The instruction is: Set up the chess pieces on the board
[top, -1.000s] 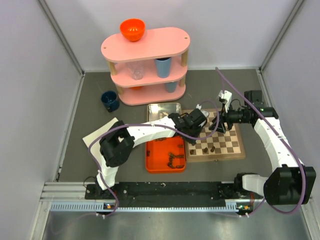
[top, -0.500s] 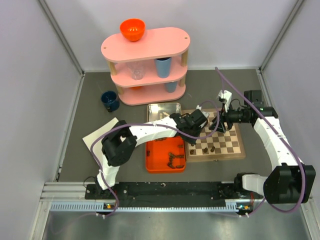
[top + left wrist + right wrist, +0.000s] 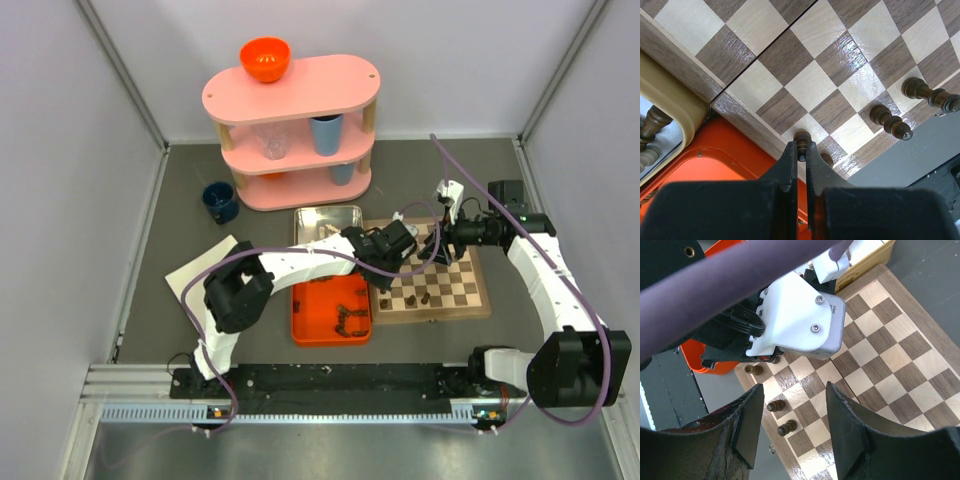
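Observation:
The board (image 3: pixel 455 285) lies right of centre, its checkers also filling the left wrist view (image 3: pixel 805 55). My left gripper (image 3: pixel 801 147) is shut on a dark brown chess piece (image 3: pixel 801 136), held just over the board's near-left corner by the border. A second dark piece (image 3: pixel 826 159) stands right beside it. Two more dark pieces (image 3: pixel 891 123) (image 3: pixel 932 95) stand along the near row. My right gripper (image 3: pixel 795 425) hangs open above the board (image 3: pixel 880 355), nothing between its fingers, over empty squares. In the top view the right gripper (image 3: pixel 440 240) sits over the board's far half.
An orange tray (image 3: pixel 312 322) with several dark pieces lies left of the board. A silver tin (image 3: pixel 345 213) with pale pieces lies behind the tray. A pink shelf (image 3: pixel 295 95) with cups and an orange bowl (image 3: pixel 265 58) stands at the back. A blue cup (image 3: pixel 220 200) stands left.
The left arm has edged very slightly; its grip on the dark piece is unchanged. The right arm has stayed still.

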Robot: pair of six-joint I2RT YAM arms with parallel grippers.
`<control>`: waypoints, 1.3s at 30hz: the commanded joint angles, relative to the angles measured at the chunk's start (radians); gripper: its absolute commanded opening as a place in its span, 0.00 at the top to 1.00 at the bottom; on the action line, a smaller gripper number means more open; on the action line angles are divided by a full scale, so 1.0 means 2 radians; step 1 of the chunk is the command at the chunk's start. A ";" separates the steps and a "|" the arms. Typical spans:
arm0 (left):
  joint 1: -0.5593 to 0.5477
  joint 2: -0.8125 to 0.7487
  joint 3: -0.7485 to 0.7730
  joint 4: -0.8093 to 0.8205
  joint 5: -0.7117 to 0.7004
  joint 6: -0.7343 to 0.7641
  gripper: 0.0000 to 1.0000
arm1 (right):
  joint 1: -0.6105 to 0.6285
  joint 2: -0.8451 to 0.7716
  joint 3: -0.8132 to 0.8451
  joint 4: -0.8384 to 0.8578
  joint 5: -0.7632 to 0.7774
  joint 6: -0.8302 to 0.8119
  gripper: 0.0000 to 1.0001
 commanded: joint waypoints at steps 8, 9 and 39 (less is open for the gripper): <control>-0.007 0.017 0.016 -0.010 0.006 0.006 0.97 | -0.003 -0.001 0.003 0.012 -0.017 0.003 0.47; -0.007 0.017 0.016 -0.010 0.007 0.006 0.95 | -0.003 -0.001 0.003 0.012 -0.017 0.003 0.47; -0.007 -0.089 0.003 0.023 -0.048 -0.002 0.32 | -0.003 -0.015 -0.003 0.011 -0.005 -0.010 0.47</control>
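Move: The left hand still pinches the dark pawn by its head, directly over the light square it is meant for, second from the near edge in the board's leftmost file; that square is about 3 cm below. The corner piece stands some 3 cm behind the square. Two more dark pieces stand about 6 and 9 cm to its right and 3 cm back. The orange tray is centred roughly 11 cm left and 3 cm back. From the right hand the square lies some 10 cm left, 3 cm back and 15 cm down. Almost in place, the left hand settles under half a centimetre down and back over the square, then spreads its fingers steadily from shut to a bit over half open, letting go of the pawn's head. With the fingers parted to both sides, it starts straight up off the pawn, about 1.5 cm from its lowest point and gathering speed, the wrist hardly turning. ##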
